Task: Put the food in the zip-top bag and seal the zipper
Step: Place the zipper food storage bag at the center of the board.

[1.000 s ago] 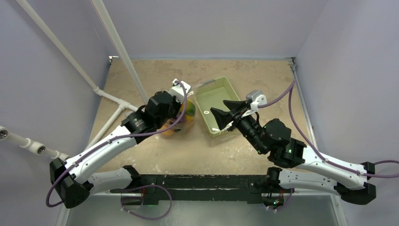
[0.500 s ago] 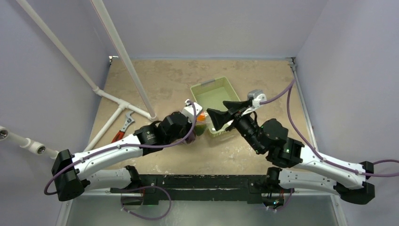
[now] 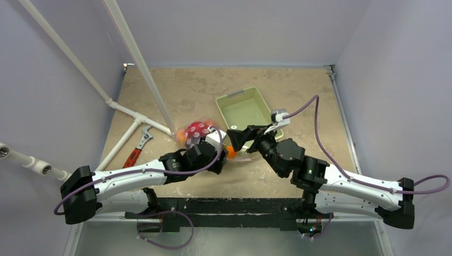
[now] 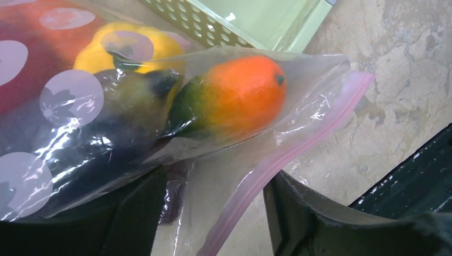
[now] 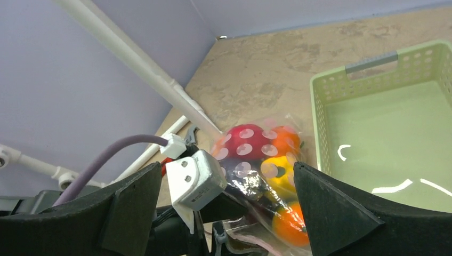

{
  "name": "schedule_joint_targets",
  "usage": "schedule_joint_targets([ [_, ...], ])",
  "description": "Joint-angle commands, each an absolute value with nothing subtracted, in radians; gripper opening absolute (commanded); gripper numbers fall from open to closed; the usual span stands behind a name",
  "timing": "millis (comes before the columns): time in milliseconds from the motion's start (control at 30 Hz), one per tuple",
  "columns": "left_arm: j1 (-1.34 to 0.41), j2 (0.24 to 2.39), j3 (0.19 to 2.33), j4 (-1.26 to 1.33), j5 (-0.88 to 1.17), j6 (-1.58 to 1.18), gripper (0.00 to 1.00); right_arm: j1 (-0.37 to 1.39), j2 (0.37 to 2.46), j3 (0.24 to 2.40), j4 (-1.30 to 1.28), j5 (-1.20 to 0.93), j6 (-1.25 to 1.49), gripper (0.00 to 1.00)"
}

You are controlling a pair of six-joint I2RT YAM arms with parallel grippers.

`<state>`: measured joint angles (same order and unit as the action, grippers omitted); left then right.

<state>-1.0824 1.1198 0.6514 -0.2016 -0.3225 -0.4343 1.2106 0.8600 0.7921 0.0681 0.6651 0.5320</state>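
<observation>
The zip-top bag [image 3: 194, 133] lies left of the basket, packed with the food: a red apple [image 5: 246, 141], a yellow pepper [image 4: 122, 48], an orange-and-green fruit [image 4: 234, 96] and a dark fruit [image 4: 96, 138]. The pink zipper [image 4: 298, 144] runs down along the bag's mouth and passes between the jaws of my left gripper [image 4: 213, 218]. Those jaws stand apart, with neither finger pinching the strip. My right gripper [image 5: 229, 213] hovers wide open just right of the bag's mouth, holding nothing. I see it in the top view as my right gripper [image 3: 241, 140], close beside my left gripper [image 3: 223, 153].
The pale green basket [image 3: 245, 106] stands behind the grippers with no food in it. White pipes [image 3: 141, 64] slant across the left side. A red-handled wrench [image 3: 136, 149] lies by them. Purple walls close in the table.
My left gripper has come toward the near edge along the bag's mouth and its jaws have gone from shut to apart. The right gripper opened wider and moved left. The bag shifted left.
</observation>
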Motion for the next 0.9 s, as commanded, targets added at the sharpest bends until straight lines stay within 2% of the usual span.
schedule_joint_targets([
  [0,-1.085,1.087,0.639,-0.151,-0.383,-0.49,0.72,1.201,0.867,0.775,0.104,0.745,0.638,0.96],
  [67,-1.085,1.072,0.649,-0.163,-0.388,-0.49,0.75,1.193,0.868,0.764,0.11,0.75,0.649,0.97],
  [133,-1.085,1.054,0.669,-0.184,-0.395,-0.487,0.87,1.183,0.874,0.756,0.114,0.747,0.654,0.97],
  [267,-1.085,1.017,0.728,-0.24,-0.397,-0.479,0.91,1.148,0.899,0.762,0.107,0.724,0.658,0.99],
  [333,-1.085,1.015,0.769,-0.282,-0.411,-0.478,0.96,1.12,0.908,0.762,0.118,0.7,0.644,0.99],
  [667,-1.081,1.013,0.973,-0.464,-0.524,-0.467,0.99,0.853,0.951,0.783,0.202,0.463,0.541,0.99],
  [867,-1.011,1.035,1.073,-0.532,-0.475,-0.423,0.99,0.649,1.0,0.845,0.187,0.282,0.514,0.99],
])
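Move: The left hand, its fingers already parted around the zipper edge, has the bag's middle some 5 cm ahead, 5 cm to its left and 4 cm below. The papaya in the bag is about 2 cm ahead and 3 cm to its right, and the green basket roughly 17 cm ahead and 8 cm to its right. From the right hand, the bag's middle lies about 4 cm ahead, 11 cm left and 26 cm lower. Straight up for most of the way, about 13 cm, the left hand leaves the zipper edge after first spreading its fingers fully almost in place; it drifts slightly forward and its fingertips tip up a little. The open, empty right hand travels some 10 cm forward and 6 cm right, sinking slightly towards the green basket and turning about 15 degrees clockwise. ##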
